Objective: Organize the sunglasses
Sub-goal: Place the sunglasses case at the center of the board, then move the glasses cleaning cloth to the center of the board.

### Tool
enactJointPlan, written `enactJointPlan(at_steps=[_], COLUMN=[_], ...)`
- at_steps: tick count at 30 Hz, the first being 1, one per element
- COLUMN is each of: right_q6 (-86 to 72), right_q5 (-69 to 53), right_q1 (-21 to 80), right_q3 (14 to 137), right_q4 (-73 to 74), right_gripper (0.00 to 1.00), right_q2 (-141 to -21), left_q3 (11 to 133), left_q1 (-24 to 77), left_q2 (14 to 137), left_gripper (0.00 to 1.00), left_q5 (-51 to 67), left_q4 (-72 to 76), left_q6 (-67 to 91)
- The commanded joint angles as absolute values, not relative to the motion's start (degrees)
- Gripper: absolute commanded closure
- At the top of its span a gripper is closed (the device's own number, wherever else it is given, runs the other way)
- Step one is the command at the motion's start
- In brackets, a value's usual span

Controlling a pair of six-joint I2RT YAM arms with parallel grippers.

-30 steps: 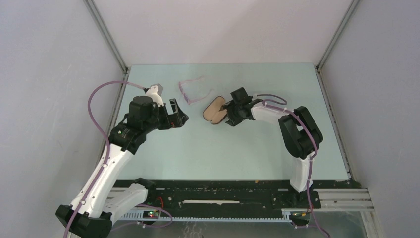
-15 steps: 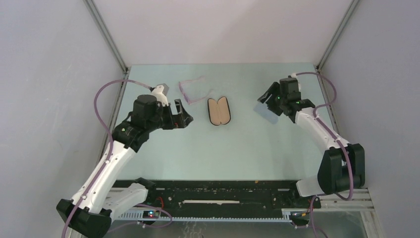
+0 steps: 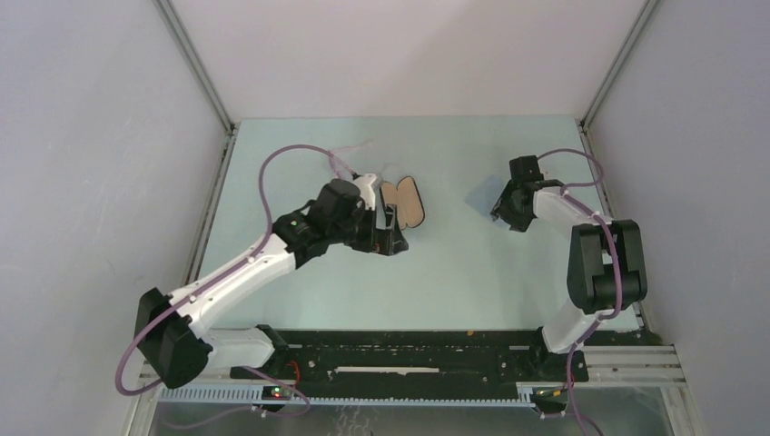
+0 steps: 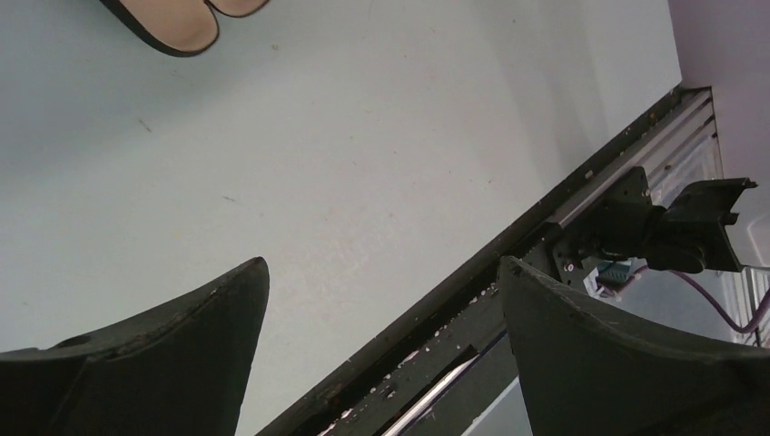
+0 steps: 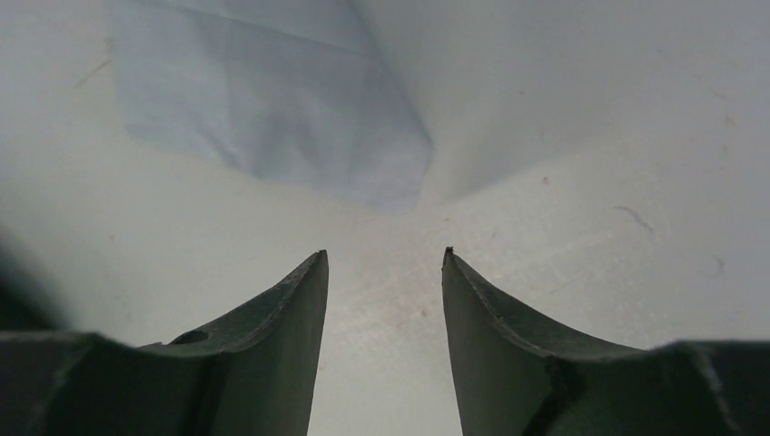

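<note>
The sunglasses [image 3: 345, 160], thin and pale pink, lie at the back of the table, partly hidden by the left arm's cable. The open black case with tan lining [image 3: 411, 201] lies just right of them; its end shows in the left wrist view [image 4: 172, 18]. My left gripper [image 3: 392, 236] hangs at the near end of the case, open wide and empty [image 4: 383, 263]. The blue-grey cloth [image 3: 479, 195] lies flat on the right. My right gripper [image 3: 508, 214] is open and empty, low over the table, its tips just short of the cloth's corner [image 5: 272, 109].
The black rail at the table's near edge [image 4: 508, 263] shows past the left fingers. Grey walls with metal corner posts [image 3: 195, 73] close in the table on three sides.
My left arm swung right, from left of the sunglasses to the near end of the case. My right gripper moved from the case to the right side, beside the cloth.
</note>
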State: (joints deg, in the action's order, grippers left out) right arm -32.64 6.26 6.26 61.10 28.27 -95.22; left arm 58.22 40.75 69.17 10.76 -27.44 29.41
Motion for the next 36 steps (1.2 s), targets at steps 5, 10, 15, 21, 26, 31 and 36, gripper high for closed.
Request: enactJointPlan(at_steps=[5,10,15,21,26,31,36], right_q6=[-33.4,-33.8,-33.5,-33.1,-33.3,-33.7,-33.5], right_q5=[8.3,8.0,7.5,4.9,3.0,1.7,2.6], right_q1=[4.5,3.8,3.5,3.4,3.6,3.7,5.5], right_q3=[61.1,62.2,63.8,64.9,65.3,65.3,64.1], right_q4=[25.3,24.3,24.9,25.0,24.2,24.1,25.9], right_gripper=[0.48,0.62,0.64,0.67,0.77,1.0,1.0], right_q2=[-100.3,-103.2,-104.6,-106.1,-106.7,-106.2,-100.2], left_q3=[63.3,62.9,62.4,62.6,62.4,62.1,62.7], left_q1=[43.0,43.0,43.0,43.0,43.0,43.0,43.0], left_q2=[72.0,72.4,73.0,73.0,73.3,73.0,72.8], left_gripper=[0.0,0.0,0.0,0.0,0.0,0.0,0.0], left_q5=[11.3,10.7,11.2,10.9,11.4,11.5,11.1], left_q4=[-24.5,-25.0,-24.9,-24.9,-25.0,-25.1,-26.2], left_q6=[30.1,29.9,30.5,30.4,30.3,30.3,29.9])
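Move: The folded cloth lies close in front of the right hand, its middle about 9 cm ahead, 3 cm left and 4 cm lower, with its near corner just ahead of the fingers. The open sunglasses case is some 27 cm to that hand's left and 8 cm ahead; the sunglasses lie roughly 40 cm left and 19 cm ahead, all on the board. From the left hand, the cloth is about 22 cm ahead, 25 cm right and 18 cm below. The cloth's near corner gets pinched: the half-open right hand first sinks about 3.5 cm to board level, drifting a little right. It then slides forward low over the board some 3 cm, easing back left, and shuts its fingertips on the corner without noticeably turning the wrist. The wide-open left hand settles about 2 cm down and to the right. ##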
